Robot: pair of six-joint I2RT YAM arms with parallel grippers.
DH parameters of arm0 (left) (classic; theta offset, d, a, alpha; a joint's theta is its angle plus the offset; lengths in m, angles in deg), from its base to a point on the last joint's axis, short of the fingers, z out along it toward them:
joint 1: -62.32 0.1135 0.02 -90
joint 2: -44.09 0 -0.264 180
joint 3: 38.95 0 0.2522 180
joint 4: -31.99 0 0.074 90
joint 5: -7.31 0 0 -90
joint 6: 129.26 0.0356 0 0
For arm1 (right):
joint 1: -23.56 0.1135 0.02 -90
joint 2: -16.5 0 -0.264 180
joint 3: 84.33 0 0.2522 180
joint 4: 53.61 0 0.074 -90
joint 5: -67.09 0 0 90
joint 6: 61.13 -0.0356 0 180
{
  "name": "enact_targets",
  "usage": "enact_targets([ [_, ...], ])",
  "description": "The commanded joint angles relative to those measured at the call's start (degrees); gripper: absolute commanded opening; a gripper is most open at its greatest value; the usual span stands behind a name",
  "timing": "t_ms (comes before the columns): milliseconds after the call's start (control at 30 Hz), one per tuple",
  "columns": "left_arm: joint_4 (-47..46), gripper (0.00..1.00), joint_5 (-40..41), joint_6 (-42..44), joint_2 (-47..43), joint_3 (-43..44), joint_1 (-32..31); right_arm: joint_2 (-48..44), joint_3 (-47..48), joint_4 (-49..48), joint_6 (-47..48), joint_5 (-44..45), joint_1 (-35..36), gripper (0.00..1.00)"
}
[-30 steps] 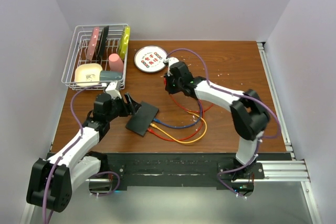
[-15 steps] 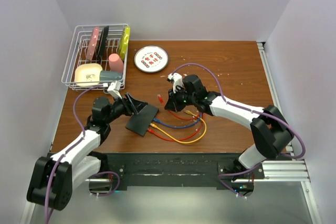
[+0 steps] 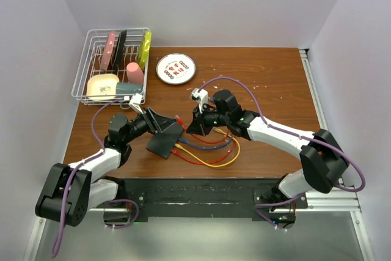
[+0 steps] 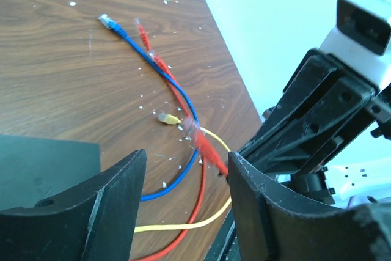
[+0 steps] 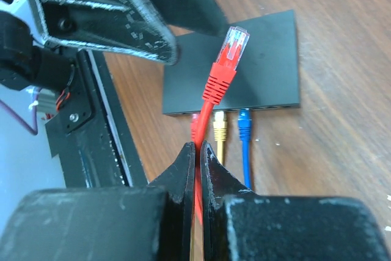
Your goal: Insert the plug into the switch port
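The switch [image 3: 164, 142] is a flat black box on the wooden table, with its ports facing right. Red, yellow and blue plugs [image 5: 220, 128] sit in its near edge [image 5: 256, 59]. My right gripper [image 5: 197, 148] is shut on a red cable. Its clear-tipped plug [image 5: 232, 44] sticks up past the fingers, in the air over the switch. From above, that plug [image 3: 179, 118] hangs just right of the switch's far corner, ahead of the right gripper [image 3: 194, 124]. My left gripper [image 3: 160, 123] is open over that far corner, and the left gripper [image 4: 186, 169] has nothing between its fingers.
A wire dish rack [image 3: 113, 65] with utensils stands at the back left, and a round white plate [image 3: 176, 68] lies beside it. Red, yellow and blue cable loops [image 3: 214, 151] lie right of the switch. Loose blue [image 4: 107, 21] and red cable ends [image 4: 139, 27] lie farther off.
My right arm has swung from near the plate down and left, carrying the red plug close to the switch. The left gripper has edged up over the switch's corner and its jaws have narrowed a little.
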Motion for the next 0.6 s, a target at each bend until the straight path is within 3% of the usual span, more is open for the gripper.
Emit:
enact_targets([
  [0, -5.35, 0.59, -2.05, -2.04, 0.95, 0.26, -0.24, -0.95, 0.82, -2.11, 0.72, -2.08, 1.03, 0.00],
  [233, -8.16, 0.54, -1.87, -2.83, 3.41, -0.09, -1.20, -0.07, 2.13, -0.88, 1.42, -1.90, 3.49, 0.00],
  [333, -9.66, 0.47, -1.79, -3.09, 3.59, -0.35, -1.55, 0.55, 2.75, 0.44, 2.56, -1.21, 4.46, 0.00],
  [433, -8.87, 0.33, -1.61, -2.49, 3.24, 0.17, -1.91, 0.55, 3.02, 1.05, 2.92, -0.50, 4.90, 0.00],
  [467, -8.09, 0.21, -1.78, -2.22, 3.15, 0.44, -1.99, 0.46, 2.93, 1.05, 3.00, -0.06, 4.98, 0.00],
  [567, -7.99, 0.00, -1.96, -1.87, 3.15, 0.53, -2.61, 0.37, 3.19, 0.88, 2.74, 1.17, 5.07, 0.00],
])
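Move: The red plug, sticking out of the right fingers, lies about 3 cm ahead and 3 cm to the right of the left hand, some 1 cm above it. From the right hand this plug is about 4 cm ahead, 4 cm left, 1 cm up, and the open left fingers are some 7 cm left, 1 cm ahead, at its height. The black switch lies 3 cm ahead, 10 cm left of the right hand, about 13 cm below, its yellow plug 1 cm ahead, 5 cm left. The left fingers close on the clear end of the red plug, from well open to nearly shut, the hand itself easing only about 1 cm right. The right hand keeps its pinch on the cable behind the plug and carries it some 3 cm back and 1.5 cm left into that gap, turning slightly counter-clockwise. ##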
